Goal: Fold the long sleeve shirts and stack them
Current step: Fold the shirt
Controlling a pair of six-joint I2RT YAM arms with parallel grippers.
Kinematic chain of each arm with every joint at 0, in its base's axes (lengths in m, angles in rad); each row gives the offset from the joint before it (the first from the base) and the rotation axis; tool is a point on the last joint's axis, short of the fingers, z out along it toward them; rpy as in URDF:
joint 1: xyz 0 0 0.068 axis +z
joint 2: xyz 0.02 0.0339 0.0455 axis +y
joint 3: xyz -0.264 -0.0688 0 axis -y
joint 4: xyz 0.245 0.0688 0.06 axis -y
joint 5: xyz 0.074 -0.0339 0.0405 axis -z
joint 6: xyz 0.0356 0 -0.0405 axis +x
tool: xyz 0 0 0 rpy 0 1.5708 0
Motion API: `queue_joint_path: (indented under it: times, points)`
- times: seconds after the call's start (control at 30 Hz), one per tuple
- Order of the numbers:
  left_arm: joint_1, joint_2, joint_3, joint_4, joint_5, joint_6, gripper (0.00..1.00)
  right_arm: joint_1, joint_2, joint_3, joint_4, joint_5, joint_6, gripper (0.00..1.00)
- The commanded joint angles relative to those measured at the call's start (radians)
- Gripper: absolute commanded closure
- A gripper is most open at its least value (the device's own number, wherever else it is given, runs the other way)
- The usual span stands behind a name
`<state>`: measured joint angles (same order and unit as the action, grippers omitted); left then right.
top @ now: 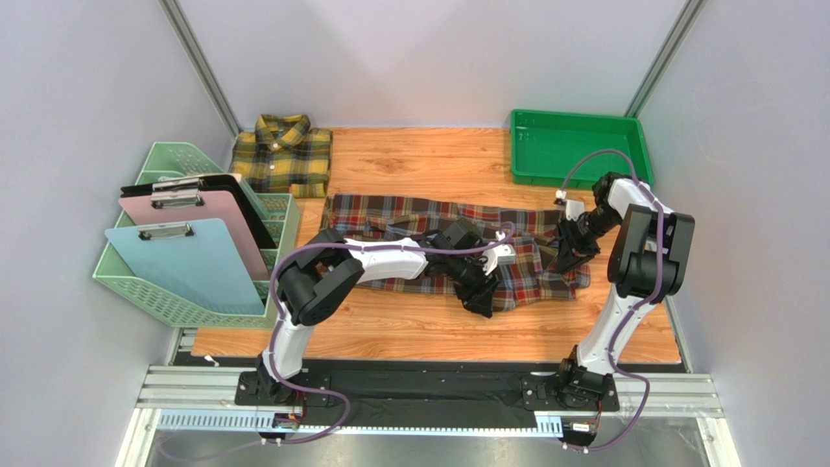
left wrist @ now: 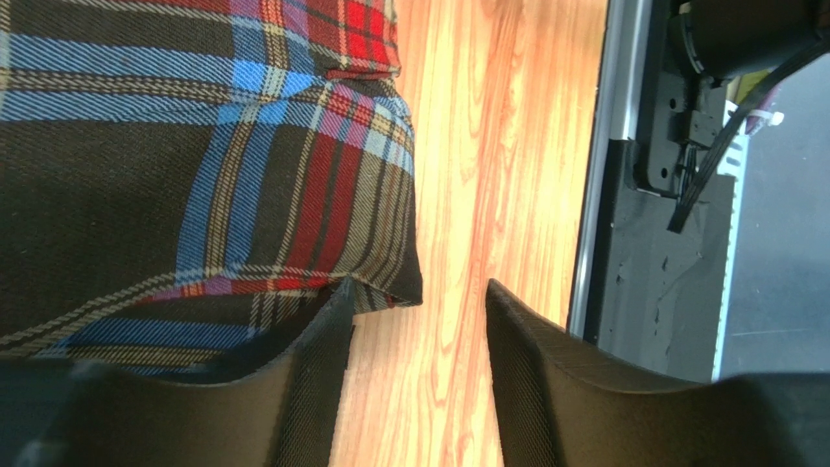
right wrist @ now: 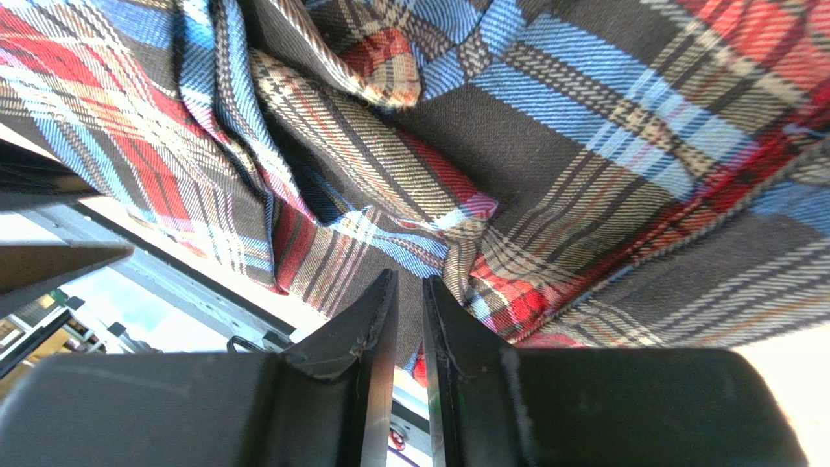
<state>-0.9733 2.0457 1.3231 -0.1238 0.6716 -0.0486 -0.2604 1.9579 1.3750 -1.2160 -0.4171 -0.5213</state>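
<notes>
The red, brown and navy plaid shirt [top: 390, 214] lies spread across the middle of the wooden table. The yellow and dark check shirt [top: 282, 154] sits folded at the back left. My left gripper [top: 480, 292] hovers at the red shirt's near hem. In the left wrist view it [left wrist: 414, 302] is open, with the hem corner of the shirt [left wrist: 195, 175] reaching in between the jaws and bare wood beside it. My right gripper [top: 565, 258] is at the shirt's right edge. In the right wrist view it [right wrist: 409, 282] is shut on bunched plaid fabric [right wrist: 584, 146].
A green tray [top: 575, 146] stands at the back right. A green basket [top: 166, 292] on the left holds pink [top: 195, 219], blue [top: 185, 263] and black clipboards. Walls close in on both sides. The black rail [left wrist: 672, 243] runs along the table's near edge.
</notes>
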Motion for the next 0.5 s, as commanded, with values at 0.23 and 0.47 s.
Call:
queue_joint_path:
  times: [0.23,0.47]
  points:
    - [0.001,-0.074,0.258,-0.231,0.192,-0.051,1.0,-0.019,-0.017,0.027,0.019,0.001,-0.011,0.79]
    - [0.11,-0.114,0.26,-0.293,0.246,-0.206,0.9,-0.022,-0.037,0.072,-0.01,-0.025,0.006,0.78]
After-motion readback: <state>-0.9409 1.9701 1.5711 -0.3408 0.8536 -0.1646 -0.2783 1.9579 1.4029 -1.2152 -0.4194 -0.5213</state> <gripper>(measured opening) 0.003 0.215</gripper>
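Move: The near-left corner of the shirt's folded-over flap lies just under the left hand, about 2 cm to its right, 1 cm back and 1 cm below. The flap's middle is some 6 cm ahead and 8 cm to the right of that hand, and the wooden table's near edge runs about 12 cm straight back. From the right hand, that same corner lies roughly 10 cm back and 16 cm to the left, about 1 cm below. The left fingers, open beside the flap corner, snap fully shut with a slight dip and keep no cloth between them; the hand then lifts away some 12 cm, almost straight up off the corner, its wrist tilting about 10 degrees. The right hand stays on the shirt, its nearly shut fingertips still resting on the cloth. ##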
